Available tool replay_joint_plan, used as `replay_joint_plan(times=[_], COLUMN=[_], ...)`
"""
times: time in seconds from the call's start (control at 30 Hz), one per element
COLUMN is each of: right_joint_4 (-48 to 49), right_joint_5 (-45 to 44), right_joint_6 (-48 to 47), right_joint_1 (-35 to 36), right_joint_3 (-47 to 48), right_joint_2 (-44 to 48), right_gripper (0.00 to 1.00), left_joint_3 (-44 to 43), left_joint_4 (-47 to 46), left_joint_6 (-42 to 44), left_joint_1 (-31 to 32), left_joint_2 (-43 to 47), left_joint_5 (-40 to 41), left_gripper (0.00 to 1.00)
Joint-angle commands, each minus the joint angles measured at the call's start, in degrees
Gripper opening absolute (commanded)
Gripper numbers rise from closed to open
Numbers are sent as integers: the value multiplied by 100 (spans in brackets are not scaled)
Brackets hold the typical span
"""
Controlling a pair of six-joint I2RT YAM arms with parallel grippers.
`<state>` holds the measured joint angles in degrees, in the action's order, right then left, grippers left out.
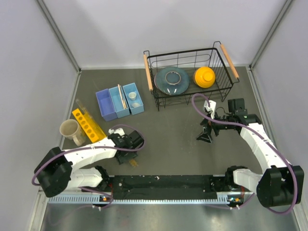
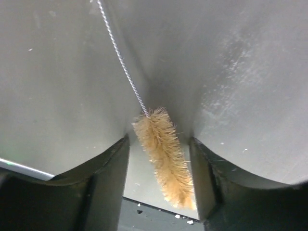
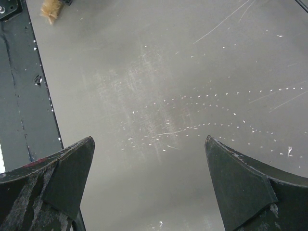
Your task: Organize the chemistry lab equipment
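Observation:
A wire brush point(image 2: 163, 159) with amber bristles and a twisted wire handle point(image 2: 122, 62) lies on the grey table near the front edge. My left gripper point(image 2: 160, 142) is down over it, one dark finger point(image 2: 106, 183) on each side of the bristles; the jaws are open, with a gap still showing on the left. From above, the left gripper point(image 1: 129, 144) covers most of the brush point(image 1: 134, 163). A tan wooden stick point(image 1: 121, 96) and a small white dish point(image 1: 135, 104) lie in the light-blue bins point(image 1: 107, 105). My right gripper point(image 1: 206, 136) hangs open over bare table.
A yellow tube rack point(image 1: 88, 125) and a beige cup point(image 1: 70, 131) stand at the left. A black wire basket point(image 1: 150, 72) at the back holds a blue-grey plate point(image 1: 171, 80) and a yellow bowl point(image 1: 204, 76). The black base rail point(image 1: 163, 183) runs along the front.

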<state>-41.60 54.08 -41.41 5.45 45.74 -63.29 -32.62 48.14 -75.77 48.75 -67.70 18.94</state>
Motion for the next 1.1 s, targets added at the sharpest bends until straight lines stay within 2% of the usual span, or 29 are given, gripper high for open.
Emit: replay_joint_plan(times=[0.0,0.03,0.07,0.2,0.3,0.57,0.7,0.8,0.93,1.07], right_joint_4=[82,82,82,82,82,82,91,82,82,82], right_joint_5=[85,76,76,67,67,58,58,58,84,137], right_joint_6=[-122,-122,-122,-122,-131,-131,-131,-139,-139,-139], right_joint_1=[-71,-71,-62,-71,-62,-71,-71,-71,-71,-62], right_joint_3=[41,32,32,32,41,41,32,41,41,32], right_joint_2=[36,44,62,88,88,97,97,106,124,124], right_gripper=[99,99,99,99,99,99,99,99,99,99], left_joint_3=[-130,-165,-166,-95,-113,-771,-1507,-2053,-2608,-3328], left_joint_4=[64,73,81,-67,-68,362,679,872,531,91], left_joint_6=[-184,-175,-184,-44,211,1177,1818,2539,3969,4824], left_joint_1=[-59,-50,-50,-50,-50,-50,-137,-611,-2102,-3151], left_joint_2=[-322,-340,-349,-183,2,530,618,635,618,-64], left_joint_5=[303,303,286,198,128,250,549,655,304,-143], left_gripper=[52,48,39,22,14,7,5,4,4,4])
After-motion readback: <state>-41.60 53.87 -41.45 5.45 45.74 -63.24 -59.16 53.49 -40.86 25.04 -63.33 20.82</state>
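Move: The brush's bristly head already lies between the left hand's open fingers, its middle about 2 cm back, 1 cm right and 1 cm below, with the wire stem running away forward-left. The yellow rack lies roughly 15 cm ahead and 18 cm left, the light-blue bin with the sticks about 27 cm ahead and 7 cm left, and the purple bin some 26 cm ahead and 12 cm left, all nearly level with the hand. From the right hand the brush head lies about 10 cm back, 28 cm left and 14 cm down. Low over the table, the left hand edges about a centimetre forward and right while its fingers close and pinch the brush at the wire end of its bristly head, then it lifts almost straight up. Keeping that grip, the hand speeds up and climbs some 15 cm while swinging forward about 11 cm and, late on, left towards the bins and yellow rack, its fingertips tilting up and forward by nearly 20 degrees. ##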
